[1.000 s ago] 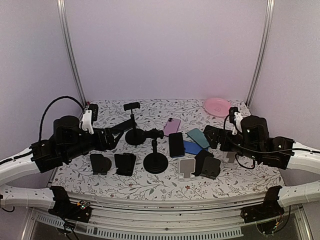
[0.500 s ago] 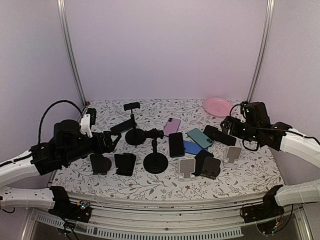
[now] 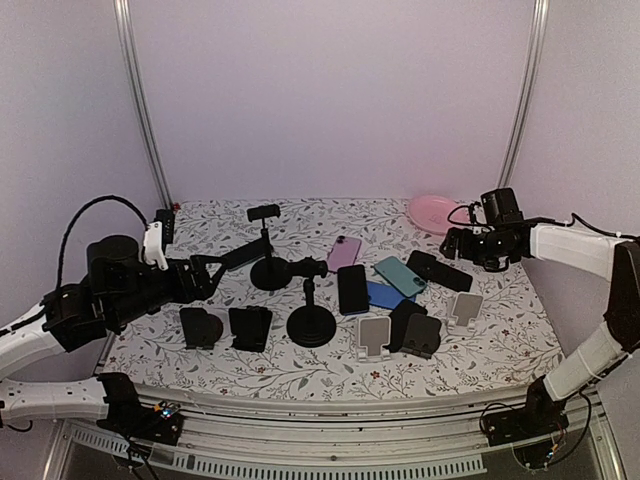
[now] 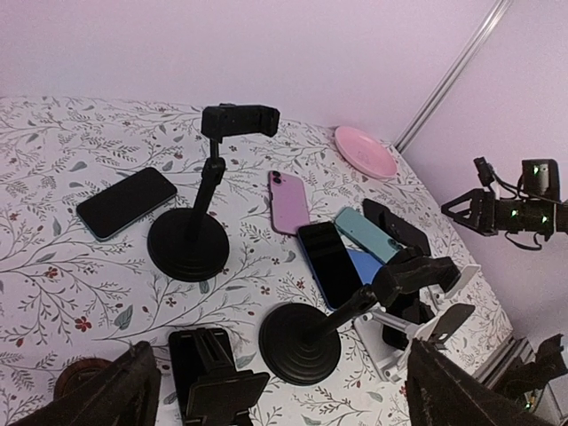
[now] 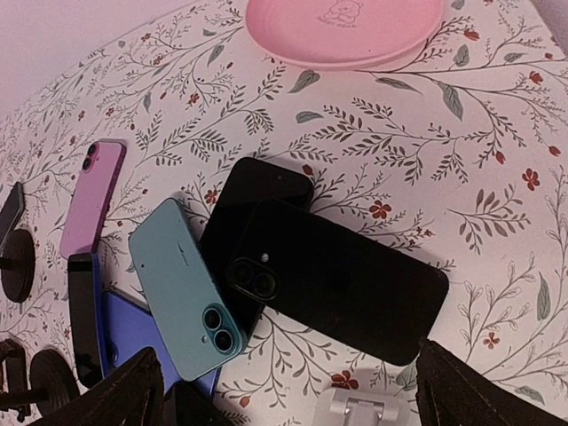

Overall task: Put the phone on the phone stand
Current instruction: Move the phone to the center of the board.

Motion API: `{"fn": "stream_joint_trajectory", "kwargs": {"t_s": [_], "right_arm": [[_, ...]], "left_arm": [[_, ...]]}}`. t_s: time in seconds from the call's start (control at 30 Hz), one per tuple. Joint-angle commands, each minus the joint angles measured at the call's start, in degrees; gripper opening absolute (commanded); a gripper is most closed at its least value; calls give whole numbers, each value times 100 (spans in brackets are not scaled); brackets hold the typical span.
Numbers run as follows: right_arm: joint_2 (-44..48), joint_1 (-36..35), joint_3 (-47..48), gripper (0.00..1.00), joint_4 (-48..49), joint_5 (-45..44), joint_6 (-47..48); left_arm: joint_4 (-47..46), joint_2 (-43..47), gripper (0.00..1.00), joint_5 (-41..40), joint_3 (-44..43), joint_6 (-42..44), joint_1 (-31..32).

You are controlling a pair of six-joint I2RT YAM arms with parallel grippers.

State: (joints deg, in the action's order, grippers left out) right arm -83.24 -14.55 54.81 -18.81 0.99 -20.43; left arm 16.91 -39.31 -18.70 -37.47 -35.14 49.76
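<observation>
Several phones lie mid-table: a black phone [image 5: 342, 288] resting partly on another black one [image 5: 257, 191], a teal phone [image 5: 182, 288], a blue phone [image 5: 133, 333] and a pink phone [image 5: 89, 195]. A further black phone [image 4: 127, 202] lies at the left. A tall clamp stand [image 3: 265, 240], a second round-base stand [image 3: 311, 325], white stands [image 3: 374, 336] [image 3: 463, 308] and black folding stands [image 3: 250, 327] sit around them. My right gripper [image 3: 462, 245] hangs open above the black phone [image 3: 440, 271]. Over the table's left side, my left gripper [image 3: 215, 272] is open and holds nothing.
A pink plate [image 3: 435, 212] sits at the back right corner. Metal frame posts [image 3: 145, 120] rise at both back corners before the lilac walls. More black folding stands [image 3: 201, 327] [image 3: 418, 330] stand along the front row.
My right arm has moved lower and further to the back right, beside the pink plate. My left arm has drawn back a little to the left. Both grippers stay open.
</observation>
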Motion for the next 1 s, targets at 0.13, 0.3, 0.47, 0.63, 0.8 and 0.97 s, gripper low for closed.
{"fn": "stream_joint_trajectory", "kwargs": {"t_s": [0.13,0.3,0.47,0.63,0.8,0.97], "right_arm": [[-1289,756,555,99,455,1230,478],[-1845,1021,563,99,756,1701,402],[-2237,1143,526,99,1090,1925,282],[-2587,1223,591,99,1202,2244,224],[-2654,1226,456,99,1402,2568,100],[-2495,1058,256,99,1468,2653,-65]], "left_arm": [[448,151,97,-95,-195,83,25],[679,314,97,-157,-252,168,8],[819,475,97,-225,-185,193,3],[920,613,97,-315,-58,195,-1],[930,797,97,-327,134,151,-8],[928,876,97,-348,161,136,-10]]}}
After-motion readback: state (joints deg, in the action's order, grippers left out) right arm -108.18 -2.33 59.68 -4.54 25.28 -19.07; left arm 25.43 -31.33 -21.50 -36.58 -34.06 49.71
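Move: The black phone that the right gripper goes for lies about 6 cm ahead of it, 2 cm to its left and some 15 cm below. From that phone, the teal phone is roughly 12 cm left and 2 cm nearer the base, the small white stand about 13 cm back and 3 cm right, and the pink plate some 21 cm straight beyond. From the left gripper, the black phone is about 22 cm ahead, 58 cm right and 27 cm below. Sink the open right gripper about 9 cm while reaching some 6 cm forward, down towards the black phone. Drop mostly in the first half, then nearly level out just above the phone without touching it, rolling the hand's left side up about 15 degrees and tipping the fingers slightly downward. Ease the empty left gripper some 3 cm left and a little back. ##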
